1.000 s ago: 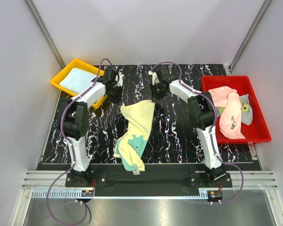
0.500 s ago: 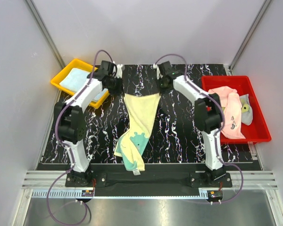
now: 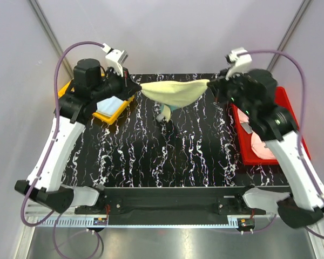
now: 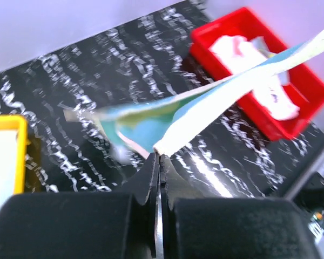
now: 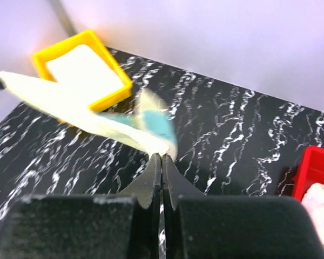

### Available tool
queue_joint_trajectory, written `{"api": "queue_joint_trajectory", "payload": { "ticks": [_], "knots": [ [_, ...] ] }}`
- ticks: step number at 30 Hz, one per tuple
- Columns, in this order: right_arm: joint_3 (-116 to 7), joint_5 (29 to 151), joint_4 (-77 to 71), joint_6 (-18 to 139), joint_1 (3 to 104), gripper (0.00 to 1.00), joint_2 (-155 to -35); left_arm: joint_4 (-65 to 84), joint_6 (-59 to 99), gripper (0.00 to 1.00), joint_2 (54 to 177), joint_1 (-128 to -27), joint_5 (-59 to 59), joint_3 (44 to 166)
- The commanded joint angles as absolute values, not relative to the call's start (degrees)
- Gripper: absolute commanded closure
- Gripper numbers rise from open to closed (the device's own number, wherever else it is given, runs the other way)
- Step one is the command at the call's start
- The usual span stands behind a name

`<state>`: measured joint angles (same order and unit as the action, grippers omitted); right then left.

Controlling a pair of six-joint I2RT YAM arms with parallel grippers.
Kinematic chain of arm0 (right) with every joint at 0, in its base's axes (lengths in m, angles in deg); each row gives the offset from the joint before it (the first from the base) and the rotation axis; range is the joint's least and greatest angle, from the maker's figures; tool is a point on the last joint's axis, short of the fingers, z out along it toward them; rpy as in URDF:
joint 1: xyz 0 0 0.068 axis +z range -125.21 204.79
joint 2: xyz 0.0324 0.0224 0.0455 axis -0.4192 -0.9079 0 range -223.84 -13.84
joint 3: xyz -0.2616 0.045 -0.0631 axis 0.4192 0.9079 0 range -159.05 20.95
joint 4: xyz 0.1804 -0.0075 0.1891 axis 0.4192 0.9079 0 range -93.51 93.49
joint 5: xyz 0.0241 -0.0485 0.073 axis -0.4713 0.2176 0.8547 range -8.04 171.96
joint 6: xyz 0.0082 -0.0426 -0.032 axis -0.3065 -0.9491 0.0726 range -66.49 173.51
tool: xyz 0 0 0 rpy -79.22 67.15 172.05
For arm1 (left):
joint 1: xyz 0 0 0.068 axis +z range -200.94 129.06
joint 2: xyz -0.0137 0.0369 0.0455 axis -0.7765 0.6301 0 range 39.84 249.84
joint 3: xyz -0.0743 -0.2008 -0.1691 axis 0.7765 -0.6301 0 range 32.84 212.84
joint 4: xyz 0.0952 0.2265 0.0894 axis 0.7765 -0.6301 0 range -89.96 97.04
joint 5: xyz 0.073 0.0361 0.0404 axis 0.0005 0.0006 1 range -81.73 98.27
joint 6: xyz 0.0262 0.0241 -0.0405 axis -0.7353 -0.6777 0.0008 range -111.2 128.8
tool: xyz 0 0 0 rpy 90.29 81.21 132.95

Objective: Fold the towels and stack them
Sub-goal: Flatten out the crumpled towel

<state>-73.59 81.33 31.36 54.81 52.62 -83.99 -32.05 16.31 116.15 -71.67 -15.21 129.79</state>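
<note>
A pale yellow towel [image 3: 175, 91] with teal patches hangs stretched in the air between both grippers, above the far part of the table. My left gripper [image 3: 136, 87] is shut on its left corner [image 4: 163, 146]. My right gripper [image 3: 211, 84] is shut on its right corner [image 5: 161, 148]. The towel's lower part [image 3: 164, 112] dangles under the span. A folded light blue towel [image 3: 109, 104] lies in the yellow tray [image 3: 116, 115]. Pink towels [image 3: 259, 145] lie in the red tray [image 3: 247, 156], partly hidden by my right arm.
The black marbled table [image 3: 167, 156] stretches below the raised towel. The yellow tray stands at the far left and the red tray at the right edge. White enclosure walls close in the back and both sides.
Both arms have lifted high and spread apart, pulling the yellow towel off the table and stretching it taut in the air. The right gripper closed on its corner during this time.
</note>
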Motion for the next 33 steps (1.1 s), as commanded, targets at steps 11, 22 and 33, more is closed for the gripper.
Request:
{"api": "queue_joint_trajectory", "payload": {
  "ticks": [11,22,33],
  "knots": [
    [-58.58,87.76,30.59,55.71,56.87,1.0,-60.07,-35.06,21.36,1.0,103.29,-84.78,-14.4,128.38],
    [-61.22,67.13,19.97,49.75,56.6,1.0,-76.64,-33.06,21.89,1.0,119.89,-78.81,-11.24,135.14],
    [-72.38,81.86,7.57,49.2,43.16,1.0,-110.06,-23.12,17.68,1.0,152.32,-68.52,-17.74,151.13]
  ]
}}
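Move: Both hands already pinch the yellow towel's corners, high up. The bare middle of the table lies 40 cm below the left hand, 6 ahead and 14 to its right; the yellow tray is about 29 ahead, 24 left and 38 below. From the right hand, the bare middle is 6 ahead, 9 left and 43 down, the red bin some 9 ahead, 32 right and 40 down. Both hands keep the towel's corners, draw back some 11 cm, then sweep about 26 cm forward and down. ##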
